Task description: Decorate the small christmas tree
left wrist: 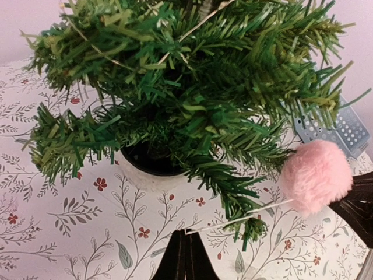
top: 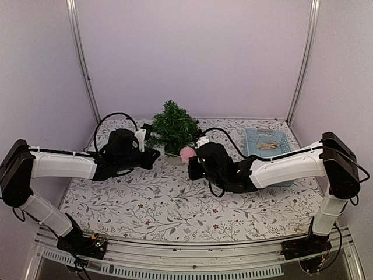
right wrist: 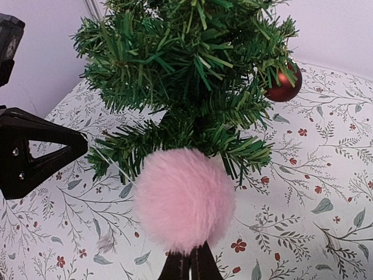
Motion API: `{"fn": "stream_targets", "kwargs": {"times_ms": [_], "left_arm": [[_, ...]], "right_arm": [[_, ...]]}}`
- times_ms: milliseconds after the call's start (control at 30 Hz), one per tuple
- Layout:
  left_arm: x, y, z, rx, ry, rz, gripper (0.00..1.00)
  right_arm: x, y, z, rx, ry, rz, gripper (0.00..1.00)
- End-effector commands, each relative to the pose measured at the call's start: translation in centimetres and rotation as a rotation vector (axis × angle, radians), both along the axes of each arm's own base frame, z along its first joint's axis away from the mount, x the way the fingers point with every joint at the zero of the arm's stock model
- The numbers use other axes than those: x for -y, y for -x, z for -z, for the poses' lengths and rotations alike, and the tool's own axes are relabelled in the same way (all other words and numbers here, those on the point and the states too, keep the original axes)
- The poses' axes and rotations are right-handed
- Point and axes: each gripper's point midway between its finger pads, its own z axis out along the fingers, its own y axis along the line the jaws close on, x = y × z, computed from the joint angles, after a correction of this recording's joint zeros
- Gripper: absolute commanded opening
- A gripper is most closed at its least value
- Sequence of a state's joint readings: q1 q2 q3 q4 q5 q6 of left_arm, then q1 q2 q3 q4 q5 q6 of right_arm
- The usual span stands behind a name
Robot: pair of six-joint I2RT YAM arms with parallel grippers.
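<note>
The small christmas tree point(top: 173, 125) stands at the back middle of the table, its bushy green branches point(left wrist: 192, 87) spreading over a white pot point(left wrist: 148, 169). A fluffy pink pompom point(top: 187, 153) hangs low at the front of the tree point(right wrist: 186, 70). My right gripper point(right wrist: 189, 259) is shut on the bottom of the pompom point(right wrist: 183, 198). A thin white string point(left wrist: 245, 216) runs from the pompom point(left wrist: 316, 175) over a low branch to my left gripper point(left wrist: 186, 242), which is shut on its end. A red bauble point(right wrist: 284, 87) hangs on the tree's right side.
A light blue basket point(top: 267, 143) with a few pale pieces in it sits at the back right, behind my right arm. The table wears a floral cloth point(top: 169, 204). White walls close in at the back and on both sides.
</note>
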State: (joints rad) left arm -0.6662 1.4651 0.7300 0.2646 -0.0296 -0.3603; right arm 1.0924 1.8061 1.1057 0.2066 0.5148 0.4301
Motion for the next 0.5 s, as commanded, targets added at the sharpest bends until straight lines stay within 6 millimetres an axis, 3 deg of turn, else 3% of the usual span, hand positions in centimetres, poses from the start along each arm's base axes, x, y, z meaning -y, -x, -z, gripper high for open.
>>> {"fn": "stream_targets", "kwargs": {"times_ms": [0, 67, 333, 467], "left_arm": [[-1.0, -0.7, -0.2, 0.009, 0.018, -0.036, 0.0], [-0.4, -0.7, -0.5, 0.012, 0.028, -0.009, 0.0], [2.0, 0.1, -0.5, 0.004, 0.07, 0.094, 0.0], [2.7, 0.4, -0.4, 0.005, 0.075, 0.117, 0.0]], "right_arm": [[0.8, 0.2, 1.4, -0.022, 0.042, 0.017, 0.0], [0.3, 0.3, 1.2, -0.025, 0.033, -0.006, 0.0], [0.0, 1.0, 0.0, -0.01, -0.005, -0.055, 0.3], [0.3, 1.3, -0.9, 0.013, -0.023, -0.071, 0.36]]}}
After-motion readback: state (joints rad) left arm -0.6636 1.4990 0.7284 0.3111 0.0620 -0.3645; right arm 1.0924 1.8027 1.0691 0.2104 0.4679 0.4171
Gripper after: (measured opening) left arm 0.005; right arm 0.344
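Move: The right hand's shut fingers hold the pink pompom, its middle about 3 cm ahead and 1 cm left of them; the left hand pinches its string, the pompom some 9 cm to the right and 1 cm ahead. From the left hand, the low branch tip is about 3 cm right, 1 cm back and 1 cm below; the pot stands roughly 9 cm ahead, 5 cm right and 9 cm below. Right fingers open, releasing the pompom and sinking about 1.5 cm; left, still pinching the string, eases right. ##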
